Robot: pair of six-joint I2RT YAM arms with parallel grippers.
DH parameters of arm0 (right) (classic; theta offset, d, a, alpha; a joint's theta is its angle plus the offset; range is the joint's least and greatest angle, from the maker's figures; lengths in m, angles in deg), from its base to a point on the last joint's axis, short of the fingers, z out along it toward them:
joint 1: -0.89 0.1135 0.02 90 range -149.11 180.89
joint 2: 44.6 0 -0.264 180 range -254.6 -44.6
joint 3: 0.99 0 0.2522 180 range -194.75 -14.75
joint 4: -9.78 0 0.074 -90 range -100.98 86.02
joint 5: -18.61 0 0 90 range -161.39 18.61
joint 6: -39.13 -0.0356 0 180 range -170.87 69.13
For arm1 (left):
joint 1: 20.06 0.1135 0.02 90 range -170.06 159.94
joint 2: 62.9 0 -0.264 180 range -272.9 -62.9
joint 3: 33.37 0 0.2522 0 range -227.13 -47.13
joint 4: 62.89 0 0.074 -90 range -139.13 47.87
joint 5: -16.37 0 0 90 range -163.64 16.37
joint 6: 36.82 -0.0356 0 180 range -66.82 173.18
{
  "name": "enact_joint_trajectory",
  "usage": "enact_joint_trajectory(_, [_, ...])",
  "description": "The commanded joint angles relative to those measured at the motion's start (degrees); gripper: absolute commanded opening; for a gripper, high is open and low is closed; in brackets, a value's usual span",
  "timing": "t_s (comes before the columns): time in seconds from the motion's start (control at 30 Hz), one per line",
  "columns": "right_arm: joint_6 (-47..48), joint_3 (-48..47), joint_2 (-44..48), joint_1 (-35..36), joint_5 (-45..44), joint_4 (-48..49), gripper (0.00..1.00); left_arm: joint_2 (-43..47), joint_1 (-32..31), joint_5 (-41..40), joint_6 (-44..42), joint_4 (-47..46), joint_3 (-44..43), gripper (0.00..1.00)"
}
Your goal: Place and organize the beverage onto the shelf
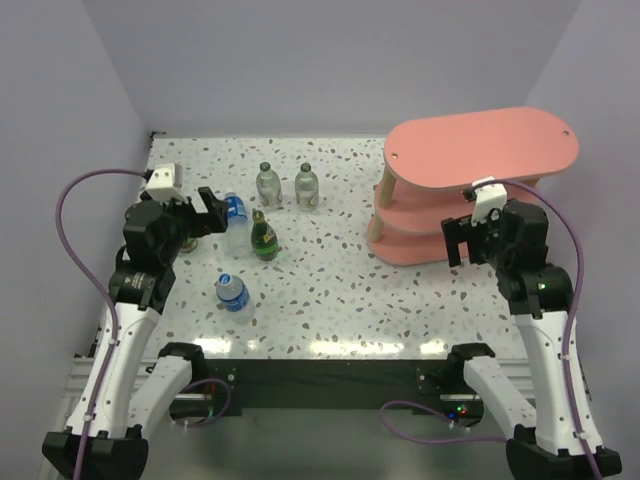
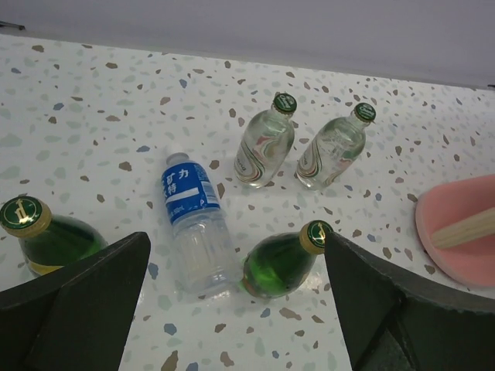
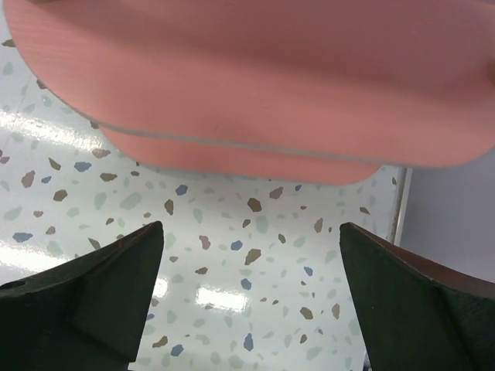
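Observation:
The pink three-tier shelf (image 1: 480, 148) stands at the back right, with no bottles visible on it. Two clear green-capped bottles (image 1: 265, 183) (image 1: 307, 185) stand at the back centre. A blue-label bottle (image 1: 237, 212) lies on its side and a dark green bottle (image 1: 264, 236) stands just right of my open, empty left gripper (image 1: 214, 212). The second dark green bottle (image 2: 46, 239) is under that arm. Another blue-label bottle (image 1: 232, 292) stands nearer. In the left wrist view, the gripper (image 2: 236, 309) faces the blue-label bottle (image 2: 193, 220) and green bottle (image 2: 282, 263). My right gripper (image 1: 458, 238) is open and empty beside the shelf's lower boards (image 3: 247, 77).
A speckled white table (image 1: 330, 290) carries everything, with lilac walls at the back and sides. The shelf's wooden post (image 2: 464, 229) shows at the right of the left wrist view. The table's right edge (image 3: 398, 209) lies close to my right gripper (image 3: 251, 301).

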Motion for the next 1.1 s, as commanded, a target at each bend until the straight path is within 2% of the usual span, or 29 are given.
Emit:
enact_joint_trajectory(0.0, [3.4, 0.0, 2.7, 0.1, 4.9, -1.2, 0.99, 0.1, 0.1, 5.0, -2.6, 1.4, -4.0, 1.0])
enact_joint_trajectory(0.03, [4.8, 0.2, 3.1, 0.1, 7.3, -1.2, 0.99, -0.1, 0.1, 5.8, -3.0, 1.8, -4.5, 1.0])
enact_joint_trajectory(0.13, [15.0, 1.7, 5.4, 0.0, 22.4, -3.2, 0.99, -0.2, 0.1, 10.1, -4.9, 2.0, -5.4, 1.0])
enact_joint_trajectory(0.17, [24.2, 2.7, 6.1, 0.1, 33.3, -6.7, 0.99, -0.2, 0.1, 11.6, -5.4, 2.1, -5.4, 1.0])
enact_joint_trajectory(0.2, [29.0, 3.4, 6.9, 0.1, 38.1, -8.4, 0.99, -0.2, 0.1, 12.0, -5.7, 2.0, -5.3, 1.0])
enact_joint_trajectory(0.27, [40.1, 5.9, 9.1, 0.1, 45.5, -12.5, 0.99, 0.4, 0.1, 12.3, -6.0, 1.9, -4.7, 1.0])
enact_joint_trajectory(0.3, [42.4, 6.8, 9.5, 0.1, 50.4, -13.2, 0.99, 0.6, 0.1, 12.3, -6.0, 1.7, -4.0, 1.0])
enact_joint_trajectory(0.4, [47.8, 10.1, 9.9, 0.1, 56.1, -14.1, 0.99, 2.6, 0.1, 13.4, -6.8, 0.7, -2.5, 1.0])
enact_joint_trajectory(0.6, [51.7, 9.7, 0.7, 2.1, 54.9, -15.4, 0.99, 2.9, 0.1, 17.6, -6.7, -2.4, -1.6, 1.0])
enact_joint_trajectory(0.77, [53.4, 6.9, -7.3, 10.3, 46.5, -17.1, 0.99, -2.3, 0.1, 20.8, -4.8, -2.0, -4.3, 1.0])
enact_joint_trajectory(0.93, [47.5, 7.6, -11.3, 15.0, 42.6, -10.5, 0.99, -9.4, -0.2, 23.0, -2.7, -3.1, -7.6, 1.0])
enact_joint_trajectory(1.07, [42.5, 7.7, -12.0, 16.5, 39.9, -5.6, 0.99, -15.1, -2.9, 19.1, -3.2, 0.7, -13.3, 0.98])
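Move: The green bottle stands about 7 cm ahead of the left hand, 7 cm to its right and some 17 cm lower; the lying water bottle is 12 cm ahead and 1 cm left. Two clear bottles stand 23 cm ahead, 7 cm right, and 22 cm ahead, 17 cm right. From the right hand the green bottle is 52 cm left and 13 cm ahead; the shelf's middle is 20 cm ahead, 1 cm right. Towards the green bottle the left hand works some 6 cm to the right, turning about 20 degrees clockwise; it first backs off and rises slightly, then swings forward and down. The right hand sweeps away from the shelf, left, then down, and back, while swinging round counter-clockwise about 75 degrees until its fingers point left towards the bottles. Both grippers stay wide open and empty. ##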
